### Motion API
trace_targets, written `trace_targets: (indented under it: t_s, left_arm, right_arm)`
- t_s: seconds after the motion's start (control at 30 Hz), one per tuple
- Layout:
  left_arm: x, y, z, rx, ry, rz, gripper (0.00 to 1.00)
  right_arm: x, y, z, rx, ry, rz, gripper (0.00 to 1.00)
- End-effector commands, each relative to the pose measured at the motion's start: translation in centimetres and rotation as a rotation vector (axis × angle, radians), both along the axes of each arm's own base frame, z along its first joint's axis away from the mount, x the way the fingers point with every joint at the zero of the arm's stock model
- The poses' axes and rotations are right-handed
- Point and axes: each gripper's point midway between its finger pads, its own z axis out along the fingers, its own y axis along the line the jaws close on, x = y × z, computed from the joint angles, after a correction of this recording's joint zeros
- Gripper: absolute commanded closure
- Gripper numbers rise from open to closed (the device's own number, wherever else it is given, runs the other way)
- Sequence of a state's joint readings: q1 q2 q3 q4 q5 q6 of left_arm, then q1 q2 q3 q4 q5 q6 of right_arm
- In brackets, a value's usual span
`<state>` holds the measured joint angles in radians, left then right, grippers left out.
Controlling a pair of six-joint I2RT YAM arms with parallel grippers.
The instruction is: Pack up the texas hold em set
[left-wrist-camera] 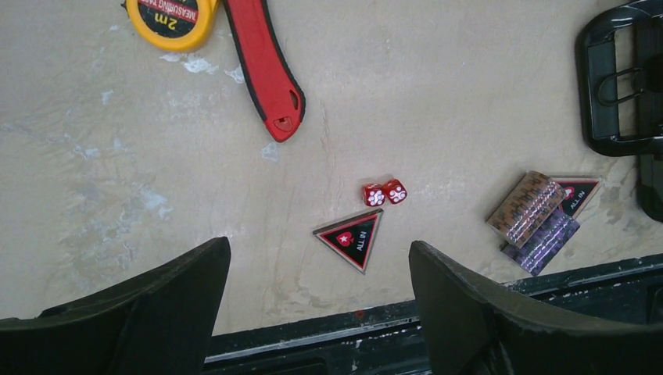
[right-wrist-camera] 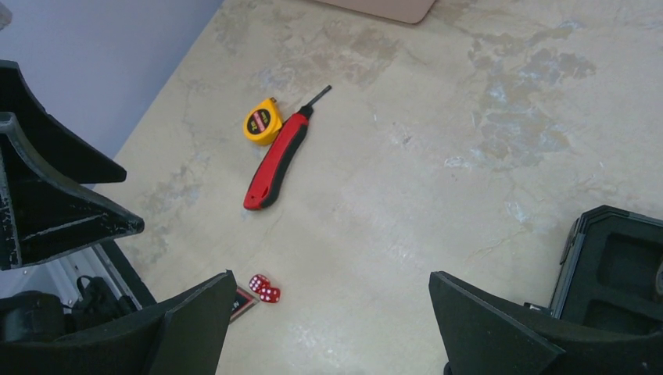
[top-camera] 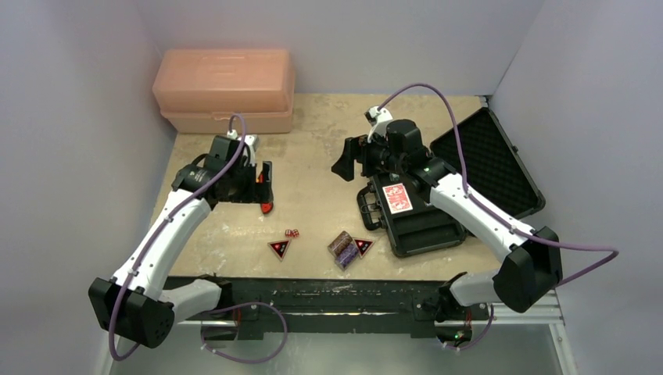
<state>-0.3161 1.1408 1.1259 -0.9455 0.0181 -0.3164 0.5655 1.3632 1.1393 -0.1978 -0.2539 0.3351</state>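
The black case (top-camera: 415, 226) lies open at the right with its foam-lined lid (top-camera: 489, 160) laid back. A red card deck (top-camera: 397, 198) rests inside. Two red dice (left-wrist-camera: 384, 193) sit side by side on the table, just above a black-red triangular token (left-wrist-camera: 353, 238). A second token (left-wrist-camera: 579, 195) lies partly under two chip stacks (left-wrist-camera: 532, 219). My left gripper (left-wrist-camera: 319, 245) hovers open above the table left of centre, nothing between its fingers. My right gripper (right-wrist-camera: 330, 275) hangs open beside the case's far left corner, also empty.
A large peach plastic box (top-camera: 224, 90) stands at the back left. A red folding knife (left-wrist-camera: 266, 66) and a yellow tape measure (left-wrist-camera: 172, 19) lie on the table below my left gripper. Walls close in on the left, back and right.
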Motion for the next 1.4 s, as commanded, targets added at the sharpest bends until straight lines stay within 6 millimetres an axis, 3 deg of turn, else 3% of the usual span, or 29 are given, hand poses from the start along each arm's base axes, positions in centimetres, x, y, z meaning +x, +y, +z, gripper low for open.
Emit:
trace_targets:
  t_s: [0.0, 0.57, 1.37]
  left_arm:
    - [-0.6, -0.4, -0.9, -0.032, 0.032, 0.054, 0.17]
    - [-3.7, -2.1, -6.8, 0.021, 0.170, 0.081, 0.39]
    - [-3.4, -4.9, -11.8, 0.101, 0.225, -0.011, 0.62]
  right_arm:
    - [-0.2, 0.2, 0.2, -0.017, -0.017, 0.015, 0.01]
    - [1.1, -2.3, 0.2, -0.104, -0.069, -0.113, 0.01]
    - [1.0, -3.3, 0.0, -0.130, -0.084, -0.148, 0.01]
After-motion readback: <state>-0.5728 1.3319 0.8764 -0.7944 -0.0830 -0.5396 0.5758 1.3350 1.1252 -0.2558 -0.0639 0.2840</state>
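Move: The pair of red dice lies about 8 cm to my left hand's right, some 2 cm back towards my base and roughly 16 cm below. The ALL IN triangle beside them is about 5 cm back and 5 cm to the right; the two chip rolls are some 22 cm to the right and 7 cm back, and the red knife is about 11 cm straight ahead. From my right hand the dice are roughly 10 cm back, 17 cm left and 22 cm down. I sink my empty left hand about 11.5 cm towards the dice and triangle, first drawing back some 4 cm, then sliding about as far right as I keep going down. On the way I tip the fingers some 15 degrees nearer to straight down and narrow them to under half open. My right hand, still wide open, eases about 3 cm right, turning slightly clockwise. ##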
